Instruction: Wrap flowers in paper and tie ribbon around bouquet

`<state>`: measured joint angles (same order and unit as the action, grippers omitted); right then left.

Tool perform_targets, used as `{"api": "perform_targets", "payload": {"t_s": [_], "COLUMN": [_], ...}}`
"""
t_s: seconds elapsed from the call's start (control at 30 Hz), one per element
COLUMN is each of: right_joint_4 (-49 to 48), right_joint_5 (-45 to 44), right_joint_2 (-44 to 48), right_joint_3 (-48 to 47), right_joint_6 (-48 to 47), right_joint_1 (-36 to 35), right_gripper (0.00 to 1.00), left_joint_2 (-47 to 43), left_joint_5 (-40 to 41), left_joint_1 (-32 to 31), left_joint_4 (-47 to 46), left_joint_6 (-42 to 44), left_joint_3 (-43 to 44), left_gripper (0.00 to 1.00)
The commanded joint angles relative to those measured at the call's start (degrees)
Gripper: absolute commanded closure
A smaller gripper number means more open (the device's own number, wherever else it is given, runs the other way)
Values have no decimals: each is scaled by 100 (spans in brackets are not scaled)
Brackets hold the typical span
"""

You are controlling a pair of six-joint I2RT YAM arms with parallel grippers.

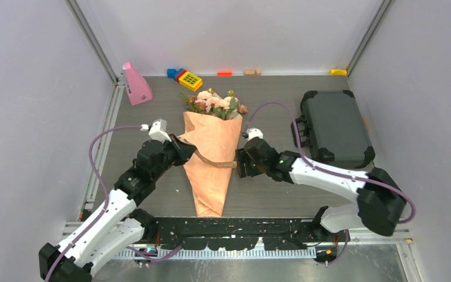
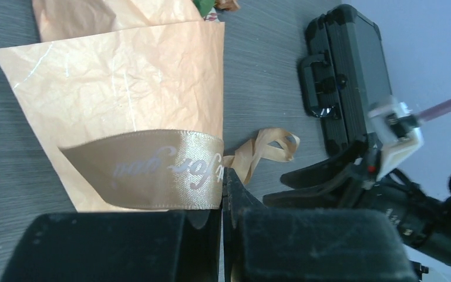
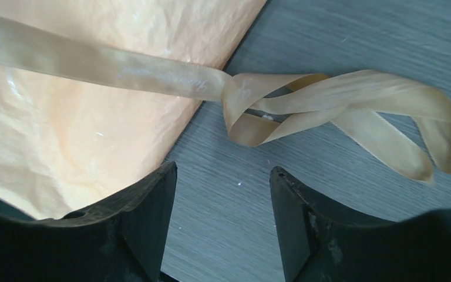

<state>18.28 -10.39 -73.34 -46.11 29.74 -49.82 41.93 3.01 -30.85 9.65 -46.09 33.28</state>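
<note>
The bouquet lies on the table with its flowers (image 1: 214, 103) at the far end, topping a cone of peach-orange paper (image 1: 211, 182). A tan ribbon (image 1: 216, 161) runs across the middle of the cone. My left gripper (image 1: 185, 150) is at the cone's left edge, shut on the ribbon (image 2: 152, 170) where the strip enters its jaws (image 2: 224, 182). At the cone's right edge, my right gripper (image 1: 239, 161) is open over bare table (image 3: 223, 176). The ribbon's loose loops (image 3: 305, 106) lie just beyond its fingertips, untouched, beside the paper (image 3: 64, 129).
A black hard case (image 1: 332, 126) lies to the right behind the right arm, also visible in the left wrist view (image 2: 340, 70). A pink wedge-shaped object (image 1: 135, 85), a yellow toy block (image 1: 189, 80) and small coloured blocks sit along the back wall.
</note>
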Motion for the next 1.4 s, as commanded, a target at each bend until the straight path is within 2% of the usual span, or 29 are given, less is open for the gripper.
{"api": "perform_targets", "payload": {"t_s": [0.0, 0.23, 0.37, 0.4, 0.53, 0.67, 0.73, 0.83, 1.0, 1.1, 1.23, 1.37], "right_joint_4": [-705, -925, -1134, -1129, -643, 240, 728, 1237, 1549, 1617, 1703, 1695], "right_joint_5": [127, 240, 39, -56, -603, -1483, -1779, -1866, -1811, -1801, -1923, -1666], "right_joint_2": [-750, -1663, -2011, -2123, -2116, -906, -261, 632, 1783, 2073, 1977, 1729], "right_joint_3": [-350, -568, -516, -554, -756, -736, -746, -720, -664, -741, -900, -857], "right_joint_6": [-521, -335, -312, -300, -53, 125, 154, 192, 85, -148, -221, -93], "right_joint_1": [-89, -98, -98, -98, -98, 89, 379, 1136, 2669, 3246, 3776, 3901], "right_gripper": [38, 52, 55, 59, 98, 99, 99, 99, 99, 99, 99, 99], "left_joint_2": [-5, 25, 27, 26, 36, 295, 497, 768, 952, 980, 1090, 1388], "left_joint_5": [323, 482, 528, 567, 1250, 2692, 3120, 3202, 2939, 3199, 3478, 3195], "left_joint_1": [-9, -9, -9, -9, -9, 61, 249, 778, 2092, 2619, 3368, 4071], "left_joint_4": [232, 452, 483, 489, 857, 1698, 2051, 2416, 2781, 3056, 3318, 3399], "left_joint_6": [-58, -76, -93, -94, -41, 2, 11, 3, 3, 45, 138, 194], "left_joint_3": [18, 93, 88, 91, 282, 809, 1085, 1377, 1549, 1703, 1882, 1976], "left_gripper": [100, 100, 100, 100, 100, 100, 100, 100, 100, 100, 100, 100]}}
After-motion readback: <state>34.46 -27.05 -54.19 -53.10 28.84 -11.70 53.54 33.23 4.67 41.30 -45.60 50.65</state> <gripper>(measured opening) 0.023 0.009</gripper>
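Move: The left hand keeps its hold of one ribbon end; the loose part by the paper's right edge lies about 14 cm to its right, 1 cm back and 18 cm below. From the open right hand that part is about 2 cm ahead, 3 cm left, 8 cm down. The wrapped paper's middle is some 10 cm left of the right hand and 1 cm ahead, the flower heads 20 cm ahead and 9 cm left, the grey case 12 cm ahead and 33 cm right. The right hand sinks 8 cm, pinches the ribbon, then both pull outward about 25 cm, the right rising. ##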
